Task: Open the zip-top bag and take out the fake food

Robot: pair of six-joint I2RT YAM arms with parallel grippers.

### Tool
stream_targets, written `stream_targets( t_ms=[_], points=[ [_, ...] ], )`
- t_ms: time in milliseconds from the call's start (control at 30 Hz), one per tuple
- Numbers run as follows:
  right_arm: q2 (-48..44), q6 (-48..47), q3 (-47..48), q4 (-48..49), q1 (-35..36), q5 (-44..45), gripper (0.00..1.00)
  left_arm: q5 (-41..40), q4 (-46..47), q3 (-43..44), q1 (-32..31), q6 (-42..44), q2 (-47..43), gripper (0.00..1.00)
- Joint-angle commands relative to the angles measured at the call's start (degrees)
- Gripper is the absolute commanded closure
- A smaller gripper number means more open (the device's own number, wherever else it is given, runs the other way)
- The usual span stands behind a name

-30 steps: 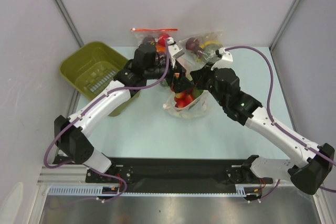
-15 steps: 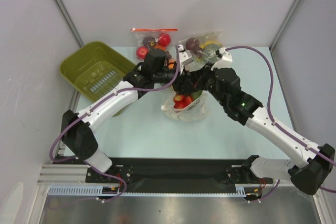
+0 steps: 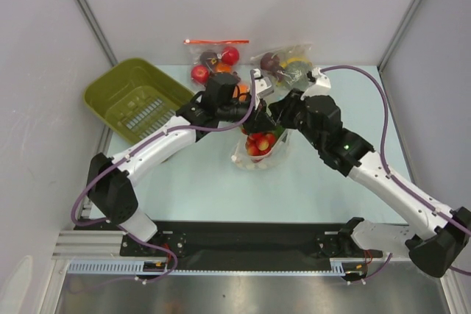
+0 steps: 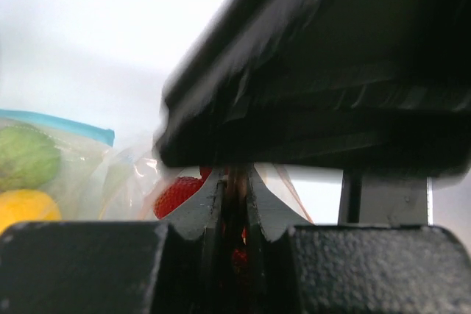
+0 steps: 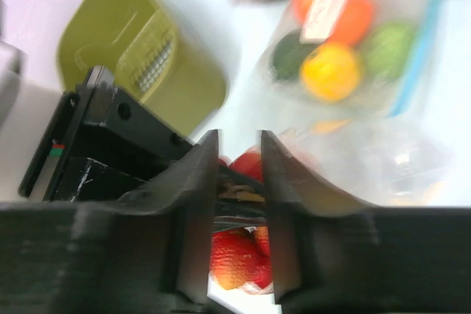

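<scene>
The zip-top bag [image 3: 257, 155] stands in the middle of the table, its top pulled up between both arms. The fake food [image 3: 259, 143], a red strawberry bunch, fills its lower part. My left gripper [image 3: 255, 112] comes in from the left at the bag's top. In the left wrist view its jaws [image 4: 235, 176] stand almost together on the stem of the strawberry bunch, with a strawberry [image 4: 176, 193] just behind. My right gripper [image 3: 274, 120] meets it from the right. Its fingers [image 5: 239, 146] stand apart over the strawberries [image 5: 237, 257], with nothing pinched between them.
A green basket [image 3: 132, 98] sits at the back left, also in the right wrist view [image 5: 140, 56]. A clear bag with a red zip strip [image 3: 215, 55] and a bag of round fruit [image 3: 284, 64] lie at the back wall, close behind both grippers.
My left gripper swung right onto the stem of the strawberry bunch and closed down. My right gripper's jaws parted. The bag looks about the same as before.
</scene>
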Motion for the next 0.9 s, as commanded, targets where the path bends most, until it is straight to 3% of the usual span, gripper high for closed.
stream_targets(
  t_ms=[0,100,233,400,633,867],
  points=[
    [-5.48,-2.32,1.58,0.35,-2.86,4.55,0.63,2.34,-0.23,-0.05,0.37,0.66,-0.47,1.00],
    [-8.47,-3.91,1.06,-1.05,-4.53,5.25,0.45,4.01,0.03,0.30,0.98,-0.56,-0.39,1.00],
    [-11.81,-4.35,0.35,-5.80,-6.03,8.59,0.35,5.59,0.82,-0.04,2.65,-1.89,-0.47,1.00],
    [-11.81,-2.60,-0.61,-11.87,-6.91,5.53,0.32,6.56,0.99,-0.05,3.36,-2.24,-0.74,1.00],
    [-10.41,1.70,-8.25,-4.51,-8.23,-2.99,0.32,6.91,0.82,-0.40,3.71,-2.24,-1.00,1.00],
    [-6.81,2.33,-9.49,-1.06,-8.49,-5.64,0.32,6.91,0.73,-0.57,3.80,-2.24,-1.44,1.00]
  ],
)
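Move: The two hands meet over the open bag. The right side of its rim lies about 3 cm back, 4 cm right and 9 cm below the right hand, or roughly 5 cm right of the left hand, level with it and 4 cm below. From the right hand, the brown stem is some 2 cm back and 4 cm below, the red fake fruit 5 cm back, 4 cm left and 14 cm down, and the bag of citrus 10 cm ahead, 5 cm left and 19 cm down. The right fingers, already parting around the brown stem, open wide as the hand pulls clear to its right by about 9 cm and up some 5 cm, then swings back a little left and drops about 11 cm towards the right side of the bag's rim, the wrist dipping again as it comes down. Meanwhile the left hand keeps its pinch on the brown stem just above the bag mouth and eases only a centimetre or two to the left. ##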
